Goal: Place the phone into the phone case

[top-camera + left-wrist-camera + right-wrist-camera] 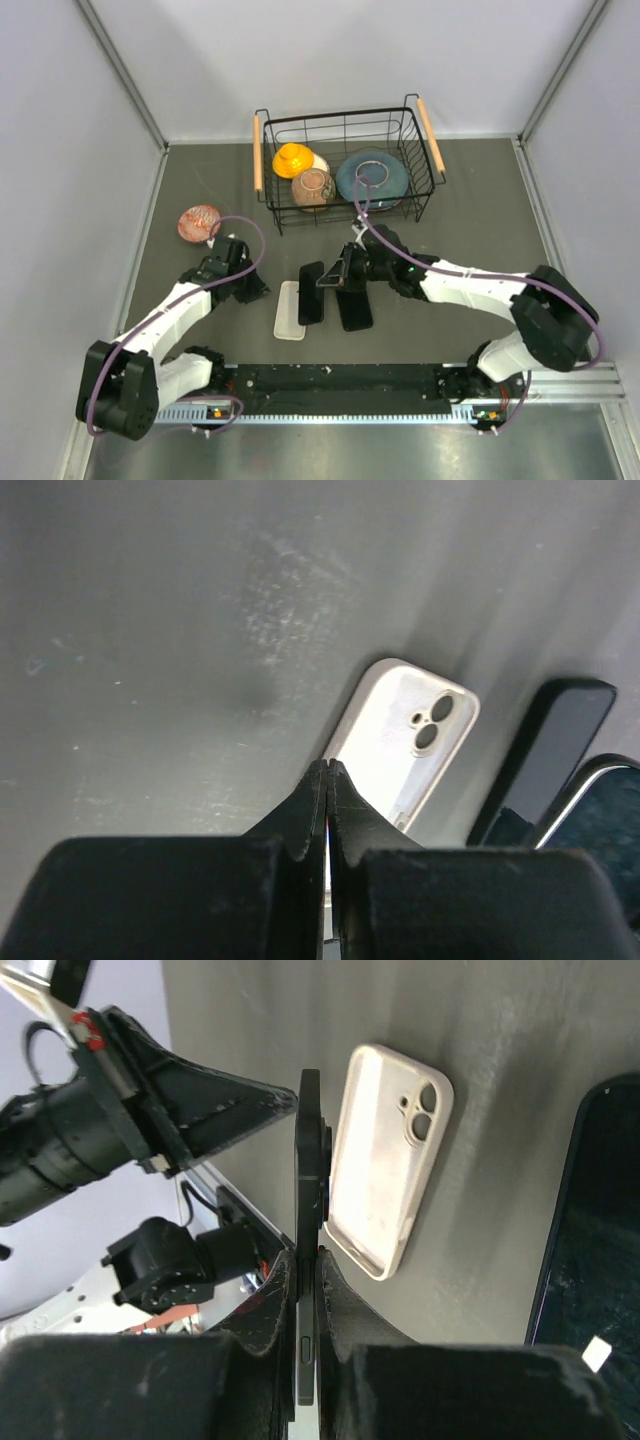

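Observation:
The white phone case (288, 311) lies open side up on the grey table, camera cutouts toward the basket; it also shows in the wrist views (408, 748) (385, 1160). My right gripper (336, 279) (307, 1256) is shut on a dark phone (311, 292) (308, 1150), holding it tilted, broad face up, just right of the case, its lower edge near the case's rim. My left gripper (256, 290) (328, 766) is shut on nothing, its tips just left of the case. From the left wrist, the held phone (552, 748) shows to the right of the case.
A second dark phone (353, 306) (590, 1240) (603, 805) lies flat right of the held one. A wire basket (275, 190) at the back holds a yellow bowl (294, 158), a brown bowl (313, 186) and a blue plate (372, 175). A pinkish bowl (198, 223) sits far left.

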Tool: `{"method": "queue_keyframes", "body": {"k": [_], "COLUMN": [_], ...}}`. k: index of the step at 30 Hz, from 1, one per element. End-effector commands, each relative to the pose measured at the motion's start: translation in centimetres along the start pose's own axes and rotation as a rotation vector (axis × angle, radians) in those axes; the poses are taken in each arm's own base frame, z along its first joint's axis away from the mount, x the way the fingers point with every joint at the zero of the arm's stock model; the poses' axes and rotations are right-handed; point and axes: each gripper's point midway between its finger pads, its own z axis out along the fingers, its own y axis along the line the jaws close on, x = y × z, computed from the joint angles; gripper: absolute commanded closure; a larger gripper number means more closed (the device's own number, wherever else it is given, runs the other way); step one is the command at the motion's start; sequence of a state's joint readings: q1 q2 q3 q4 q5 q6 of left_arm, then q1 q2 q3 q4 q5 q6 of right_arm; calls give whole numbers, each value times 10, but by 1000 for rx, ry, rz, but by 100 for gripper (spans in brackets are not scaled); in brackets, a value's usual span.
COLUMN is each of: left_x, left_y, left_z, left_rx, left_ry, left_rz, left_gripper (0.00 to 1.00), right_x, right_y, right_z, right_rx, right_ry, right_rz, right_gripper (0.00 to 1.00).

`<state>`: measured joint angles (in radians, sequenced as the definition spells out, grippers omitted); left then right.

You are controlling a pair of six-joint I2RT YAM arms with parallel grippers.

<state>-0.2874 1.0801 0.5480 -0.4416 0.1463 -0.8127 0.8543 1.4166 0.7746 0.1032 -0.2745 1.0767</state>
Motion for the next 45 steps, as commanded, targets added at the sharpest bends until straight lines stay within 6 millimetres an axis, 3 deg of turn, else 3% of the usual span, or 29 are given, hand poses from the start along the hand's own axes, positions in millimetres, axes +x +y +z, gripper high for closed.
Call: {"method": "queue_keyframes", "body": {"k": [1,10,25,45], "left_x": [-5,6,34,61], "left_y": [15,29,38,31], "left_z": [6,16,29,26], "left_rx": [-52,-85,-50,41], "left_ry": [-49,-22,73,175], "left_rz": [-5,-14,-35,-57], "left_gripper": [100,100,100,100], "right_x": [2,17,29,33], "right_y": [44,37,-10,-42], "right_z": [14,49,84,89], "right_rx": [-135,-135,-16,33], "right_ry": [44,107,126,79], "right_rz": [14,60,79,60], "right_gripper": [100,100,100,100]}}
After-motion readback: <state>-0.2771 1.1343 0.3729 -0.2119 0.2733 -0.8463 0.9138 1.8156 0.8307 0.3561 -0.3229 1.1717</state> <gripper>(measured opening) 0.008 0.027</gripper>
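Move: From the right hand, which already holds the phone, the white phone case lies about 8 cm to the left, 4 cm back and 12 cm below; the other phone lies some 7 cm to its right and 2 cm back, on the table. From the closed left fingers, the case is roughly 6 cm to the right, 4 cm back and 5 cm below, and the other phone about 21 cm right and 2 cm back. Right hand lowers phone some 9 cm and leftward into case; left fingers sink, then press case's edge rightward. ##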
